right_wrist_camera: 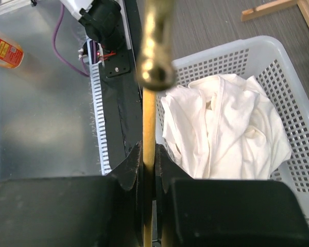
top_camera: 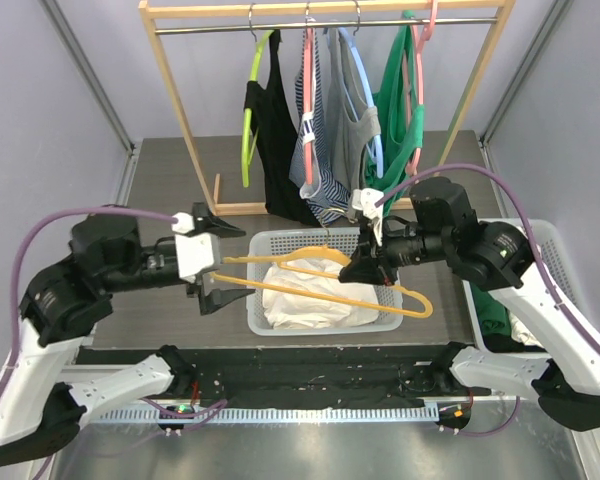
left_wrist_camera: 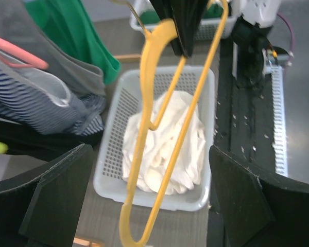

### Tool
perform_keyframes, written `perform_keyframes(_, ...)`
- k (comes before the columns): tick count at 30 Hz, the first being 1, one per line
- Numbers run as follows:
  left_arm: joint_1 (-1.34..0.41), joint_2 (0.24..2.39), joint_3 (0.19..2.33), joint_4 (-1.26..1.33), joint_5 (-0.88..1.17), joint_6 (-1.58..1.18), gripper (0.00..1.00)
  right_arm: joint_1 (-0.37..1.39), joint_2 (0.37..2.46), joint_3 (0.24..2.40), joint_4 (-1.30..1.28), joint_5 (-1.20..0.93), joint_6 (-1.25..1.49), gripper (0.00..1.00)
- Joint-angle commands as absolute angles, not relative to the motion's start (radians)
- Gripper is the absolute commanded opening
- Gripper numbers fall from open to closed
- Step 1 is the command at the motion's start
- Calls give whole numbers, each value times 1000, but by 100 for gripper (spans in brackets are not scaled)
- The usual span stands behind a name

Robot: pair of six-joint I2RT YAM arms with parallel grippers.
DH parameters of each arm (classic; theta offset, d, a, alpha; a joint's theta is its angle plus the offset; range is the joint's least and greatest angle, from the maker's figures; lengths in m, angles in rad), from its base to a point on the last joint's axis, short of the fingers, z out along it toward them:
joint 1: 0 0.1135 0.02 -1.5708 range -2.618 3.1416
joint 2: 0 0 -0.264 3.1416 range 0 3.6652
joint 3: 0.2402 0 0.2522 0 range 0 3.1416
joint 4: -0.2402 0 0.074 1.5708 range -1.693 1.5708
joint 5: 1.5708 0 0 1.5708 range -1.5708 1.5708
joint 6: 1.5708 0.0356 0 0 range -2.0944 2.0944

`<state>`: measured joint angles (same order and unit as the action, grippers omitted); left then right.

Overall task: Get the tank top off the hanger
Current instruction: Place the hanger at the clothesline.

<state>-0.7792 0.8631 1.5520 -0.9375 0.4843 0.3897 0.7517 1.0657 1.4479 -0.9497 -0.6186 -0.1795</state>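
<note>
The white tank top [top_camera: 325,312] [left_wrist_camera: 167,139] [right_wrist_camera: 226,128] lies crumpled in the white mesh basket [top_camera: 263,245] [left_wrist_camera: 113,154] [right_wrist_camera: 293,98], off the hanger. The bare yellow hanger [top_camera: 310,294] [left_wrist_camera: 139,154] [right_wrist_camera: 149,128] hangs in the air above the basket. My right gripper [top_camera: 365,262] [right_wrist_camera: 154,164] is shut on the hanger near its hook. My left gripper [top_camera: 220,262] [left_wrist_camera: 149,206] stands wide open at the basket's left side. The hanger's left end passes between its fingers [left_wrist_camera: 56,195] without touching them.
A wooden clothes rack [top_camera: 180,110] stands behind the basket, with black, striped, grey and green garments [top_camera: 395,120] on coloured hangers. A second basket [top_camera: 545,235] holding green cloth sits at the right. An orange bottle [right_wrist_camera: 2,49] lies near the table's front edge.
</note>
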Motion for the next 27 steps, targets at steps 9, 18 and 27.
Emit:
perform_keyframes(9,-782,986,1591,-1170,615,512,98,755,1016,1468,-879,-706,-232,1)
perform_keyframes(18,-781,1022,1631,-1301,618,569,89,755,992,1482,-873,-681,-241,1)
perform_keyframes(27,-782,1012,1649,-1289,574,597,62,755,989,1459,-868,-670,-238,1)
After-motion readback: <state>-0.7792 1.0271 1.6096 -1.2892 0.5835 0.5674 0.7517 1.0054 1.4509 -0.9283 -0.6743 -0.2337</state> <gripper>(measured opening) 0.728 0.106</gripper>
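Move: The hanger's free end lies some 9 cm below the open left hand, about 3 cm to its left and 1 cm back. The right gripper, holding the hanger, is about 20 cm to the left hand's right, level fore-and-aft and 8 cm lower. The white tank top lies 16 cm right, 8 cm ahead and 35 below; the basket around it is 2 cm farther out and slightly lower. From the right hand, the free end is 23 cm left, 1 cm back, level. The left hand sinks about 7 cm, most of it early on, easing back slightly towards the base while its right-pointing fingers tip down some 20 degrees, so that the jaws come down around the hanger's free end; there they begin to close, by roughly a quarter, without a visible pinch yet. The right hand keeps its grip on the hanger and lifts it a couple of centimetres, drawing slightly back, to meet the left. ##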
